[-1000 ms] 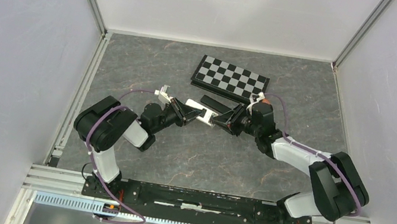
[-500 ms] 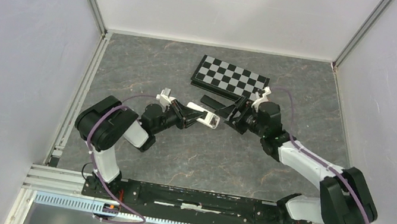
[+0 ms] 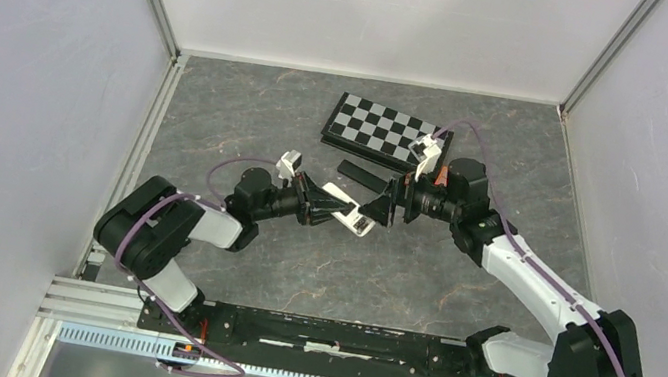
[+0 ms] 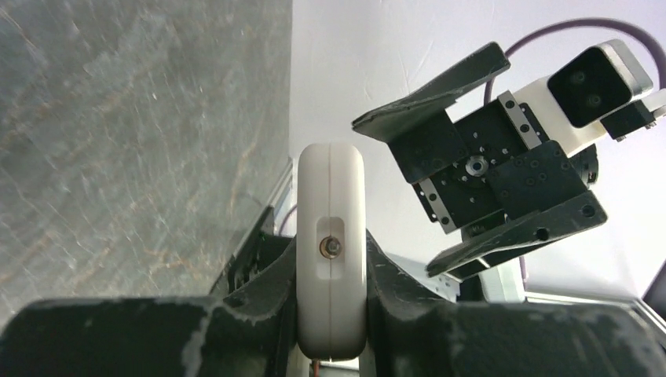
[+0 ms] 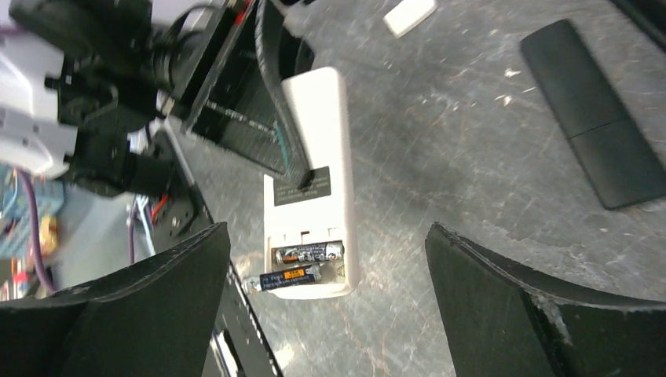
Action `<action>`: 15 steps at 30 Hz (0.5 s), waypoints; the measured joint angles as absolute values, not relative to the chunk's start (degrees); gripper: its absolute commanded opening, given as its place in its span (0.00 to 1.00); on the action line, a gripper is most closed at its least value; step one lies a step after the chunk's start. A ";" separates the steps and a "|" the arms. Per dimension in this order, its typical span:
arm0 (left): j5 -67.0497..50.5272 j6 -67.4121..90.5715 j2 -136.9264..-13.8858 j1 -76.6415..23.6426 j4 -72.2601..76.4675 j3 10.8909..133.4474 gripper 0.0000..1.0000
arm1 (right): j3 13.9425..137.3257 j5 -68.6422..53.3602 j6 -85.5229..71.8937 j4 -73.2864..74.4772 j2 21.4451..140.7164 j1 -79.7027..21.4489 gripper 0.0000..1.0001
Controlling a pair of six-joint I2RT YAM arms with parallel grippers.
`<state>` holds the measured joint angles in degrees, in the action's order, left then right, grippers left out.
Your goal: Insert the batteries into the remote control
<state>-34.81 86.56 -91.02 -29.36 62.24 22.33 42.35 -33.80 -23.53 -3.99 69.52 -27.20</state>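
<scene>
My left gripper [image 3: 325, 206] is shut on the white remote control [image 3: 348, 214] and holds it above the table; its middle sits pinched between my fingers. The open battery bay faces my right wrist camera. One battery [image 5: 312, 252] lies seated in the bay. A second battery [image 5: 287, 278] lies below it, slanted, with its end poking out past the remote's left edge. My right gripper [image 3: 381, 204] stands wide open just right of the remote's bay end, touching nothing; the remote [image 5: 314, 149] shows between its two fingers.
A black remote [image 5: 593, 126] lies on the table behind the white one, also seen in the top view as a black remote [image 3: 360, 171]. A small white cover piece [image 5: 410, 16] rests on the table. A folded chessboard [image 3: 385, 132] lies further back. Grey walls enclose the table.
My right gripper has opened wide and drawn back to the right, away from the remote's end. My left gripper has carried the remote slightly right and higher.
</scene>
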 measured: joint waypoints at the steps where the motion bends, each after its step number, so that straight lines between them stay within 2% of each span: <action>1: -35.97 87.05 -90.80 -29.36 61.71 22.59 0.02 | 42.59 -35.75 -21.78 -2.70 69.58 -27.20 0.98; 15: -41.56 87.33 -86.11 -29.36 49.98 24.34 0.02 | 39.79 -48.93 -19.20 -0.60 72.49 -27.27 0.98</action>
<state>-41.56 87.33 -86.11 -29.36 49.98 24.34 39.79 -48.93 -19.20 -0.60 72.49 -27.27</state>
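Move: Some 4 cm back, 3 cm left and 4 cm below the wide-open right hand lies the loose battery, half out of the white remote's open compartment. From the left hand, which still grips that remote, the battery is about 5 cm right, 4 cm back and nearly level. On the table roughly 14 cm below the right hand are the black remote, 6 cm forward and 4 cm left, and the chessboard, 14 cm straight ahead. Coming back about 5 cm and sinking some 3 cm, the right hand closes in on the compartment end of the white remote and the loose battery, fingers staying wide open while the wrist swings roughly 15 degrees counter-clockwise. The left hand keeps its pinch on the remote, draws it back about 2 cm and turns it slightly clockwise, easing to a near stop. ##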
